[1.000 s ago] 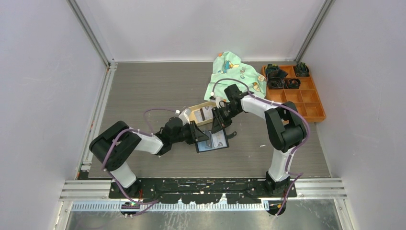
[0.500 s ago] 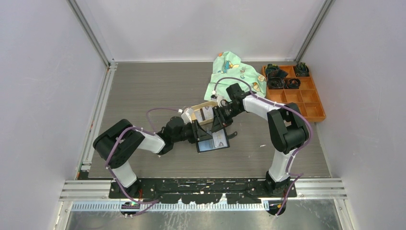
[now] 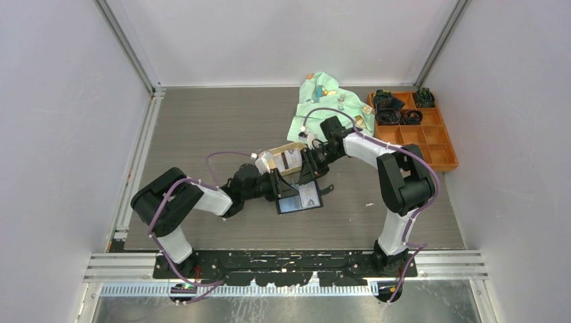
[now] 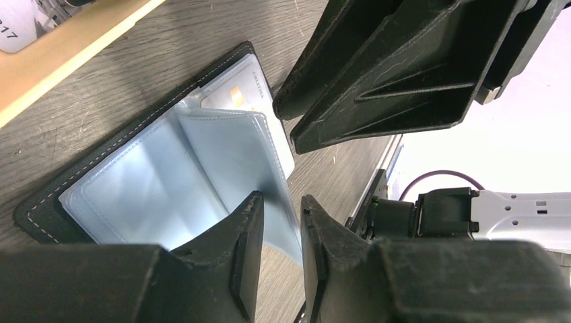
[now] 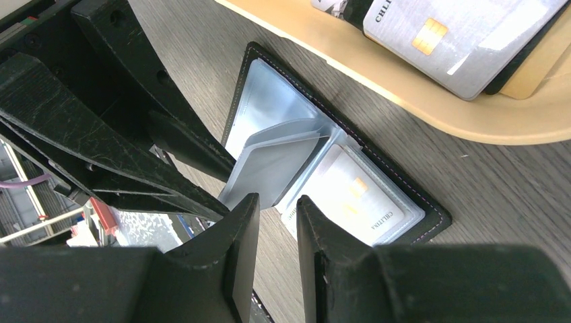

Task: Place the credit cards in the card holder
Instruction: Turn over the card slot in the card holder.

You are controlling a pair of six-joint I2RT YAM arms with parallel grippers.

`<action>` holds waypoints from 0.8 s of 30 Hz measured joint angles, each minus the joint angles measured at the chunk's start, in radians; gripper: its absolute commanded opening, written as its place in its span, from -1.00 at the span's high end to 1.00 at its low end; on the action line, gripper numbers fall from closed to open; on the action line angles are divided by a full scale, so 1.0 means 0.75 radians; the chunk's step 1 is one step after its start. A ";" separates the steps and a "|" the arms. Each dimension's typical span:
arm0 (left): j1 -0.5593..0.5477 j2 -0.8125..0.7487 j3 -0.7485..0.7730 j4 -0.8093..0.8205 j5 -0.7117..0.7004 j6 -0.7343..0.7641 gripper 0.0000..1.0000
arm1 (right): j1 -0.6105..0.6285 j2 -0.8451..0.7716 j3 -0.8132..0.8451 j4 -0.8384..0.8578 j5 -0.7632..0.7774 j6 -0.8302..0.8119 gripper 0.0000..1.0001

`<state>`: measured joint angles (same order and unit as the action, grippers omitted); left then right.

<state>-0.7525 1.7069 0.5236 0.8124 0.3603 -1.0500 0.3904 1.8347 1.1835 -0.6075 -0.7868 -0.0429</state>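
The black card holder (image 3: 299,200) lies open on the table, its clear sleeves upward. One sleeve leaf (image 5: 273,165) stands up in the middle. A pale credit card (image 5: 357,195) sits in the sleeve on one side and shows in the left wrist view as the card (image 4: 232,97). More credit cards (image 5: 451,40) lie in the tan tray (image 3: 273,156). My left gripper (image 4: 281,198) hovers low over the holder's near edge, jaws a narrow gap apart, the raised leaf's edge between its tips. My right gripper (image 5: 277,198) faces it from the other side, also narrowly open and holding nothing.
The tan tray (image 5: 417,108) sits right behind the holder. A green patterned cloth (image 3: 326,101) lies at the back. An orange compartment box (image 3: 421,134) with dark items stands at the back right. The two grippers' fingers nearly meet over the holder.
Both grippers' jaws have parted a little. The left arm has shifted slightly, and the raised sleeve leaf stands less upright than a second ago.
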 measured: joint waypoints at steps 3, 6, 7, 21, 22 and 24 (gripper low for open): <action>0.000 -0.003 -0.001 0.009 0.001 -0.010 0.42 | 0.000 0.000 0.000 0.000 0.000 0.000 0.35; 0.000 -0.007 -0.006 0.032 0.001 -0.022 0.42 | 0.000 0.000 0.000 -0.001 0.000 0.000 0.35; 0.000 -0.008 -0.010 0.041 0.001 -0.023 0.43 | 0.000 0.000 0.000 -0.001 0.000 0.000 0.35; 0.000 -0.008 -0.026 0.085 0.001 -0.037 0.91 | 0.000 0.000 0.000 -0.002 -0.001 0.000 0.35; 0.000 -0.008 -0.026 0.085 0.001 -0.038 0.94 | 0.000 0.000 0.000 -0.002 0.000 0.000 0.35; 0.000 -0.008 -0.026 0.086 0.001 -0.037 0.99 | -0.001 0.000 0.000 -0.002 0.000 -0.001 0.35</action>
<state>-0.7525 1.7012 0.5041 0.8772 0.3607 -1.0779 0.3901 1.8347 1.1835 -0.6090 -0.7868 -0.0433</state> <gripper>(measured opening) 0.039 0.327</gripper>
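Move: The card slot, a pale flap half raised from the holder's spine, runs forward from between the left fingertips; its middle is about 2 cm ahead, level sideways and 1 cm lower. From that hand the chip card in the holder's right half lies roughly 1 cm ahead, 3 cm right and 4 below; the tray is some 11 cm ahead, 4 left and 3 below. From the right hand, the slot's middle is about 1 cm back, 2 left and 2 below. The left fingers pinch the near free edge of the card slot, closing from about a quarter open to nearly shut. Before they start to close, the hand eases up off the holder by most of its roughly 1 cm rise, with hardly any sideways travel and only a few degrees of wrist roll. ##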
